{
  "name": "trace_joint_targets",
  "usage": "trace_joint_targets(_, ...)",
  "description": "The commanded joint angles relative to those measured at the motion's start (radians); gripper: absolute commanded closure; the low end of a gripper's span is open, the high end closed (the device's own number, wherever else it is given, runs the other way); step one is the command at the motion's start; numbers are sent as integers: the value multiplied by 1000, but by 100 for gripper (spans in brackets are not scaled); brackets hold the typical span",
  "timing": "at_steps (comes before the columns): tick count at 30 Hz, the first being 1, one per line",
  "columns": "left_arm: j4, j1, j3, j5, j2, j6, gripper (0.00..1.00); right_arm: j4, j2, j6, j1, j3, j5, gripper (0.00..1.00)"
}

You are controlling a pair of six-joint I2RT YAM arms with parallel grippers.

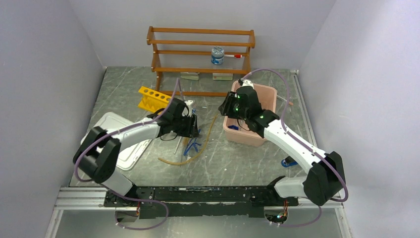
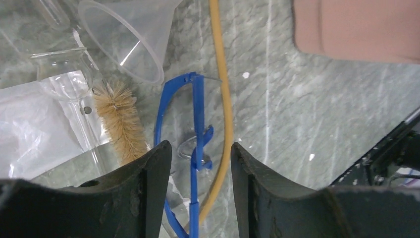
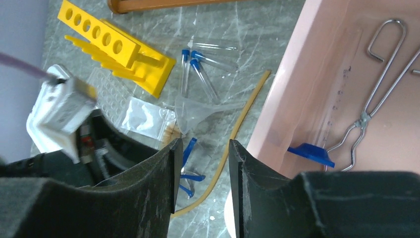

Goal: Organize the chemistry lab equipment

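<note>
My left gripper (image 2: 200, 153) hangs low over blue-framed clear safety glasses (image 2: 197, 104). Their blue arm runs up between the jaws with a gap on each side. The tan rubber hose (image 2: 224, 89) lies just right of the glasses. My right gripper (image 3: 202, 148) stands open and holds nothing, above the left rim of the pink bin (image 3: 297, 74). Metal tongs (image 3: 381, 89) and a blue piece (image 3: 311, 152) lie inside the bin. The yellow test-tube rack (image 3: 116, 47) lies on the table at the back left. Three blue-capped tubes (image 3: 200, 64) lie beside it.
A clear funnel (image 2: 131, 39), a tan bristle brush (image 2: 119, 119) and clear plastic bags lie around the left gripper. A wooden shelf (image 1: 200, 49) holding a white-lidded jar (image 1: 217, 55) stands at the back. A white tray (image 1: 119, 139) lies under the left arm.
</note>
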Motion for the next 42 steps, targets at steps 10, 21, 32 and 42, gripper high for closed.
trace_joint_targets(10,-128,-15,91,70,155,109,56,41,-126,63,4,-53,40,58)
trace_joint_targets(21,-150,-15,95,103,187,81,65,35,-148,63,6,-62,44,58)
trace_joint_targets(32,-125,-15,99,107,78,68,95,42,-168,39,6,-78,28,58)
trace_joint_targets(42,-29,-15,92,162,-160,42,95,222,-218,31,5,-164,-234,52)
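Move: Back some 3 cm, 1 cm to the left and about 6 cm below the left fingers lie the blue-framed safety glasses. Of their neighbours, all some 6 cm down, the brush bristles are about 4 cm to that hand's left and 1 cm back, the clear funnel roughly 5 cm ahead and 2 cm left, and the nearest stretch of rubber tubing about 3 cm right and 3 cm back. From the right hand, the glasses are some 9 cm back, 12 cm left and 18 cm below. Sinking about 5 cm and easing back 2 to 3 cm over the glasses, the left hand tips its fingers some 10 degrees more downward, closes from half open to pinch a blue temple arm, then climbs about 10 cm from the table with it, undoing the tilt. The right hand, empty and still part-open, rises about 3 cm, holds there, then draws back a couple of centimetres. ##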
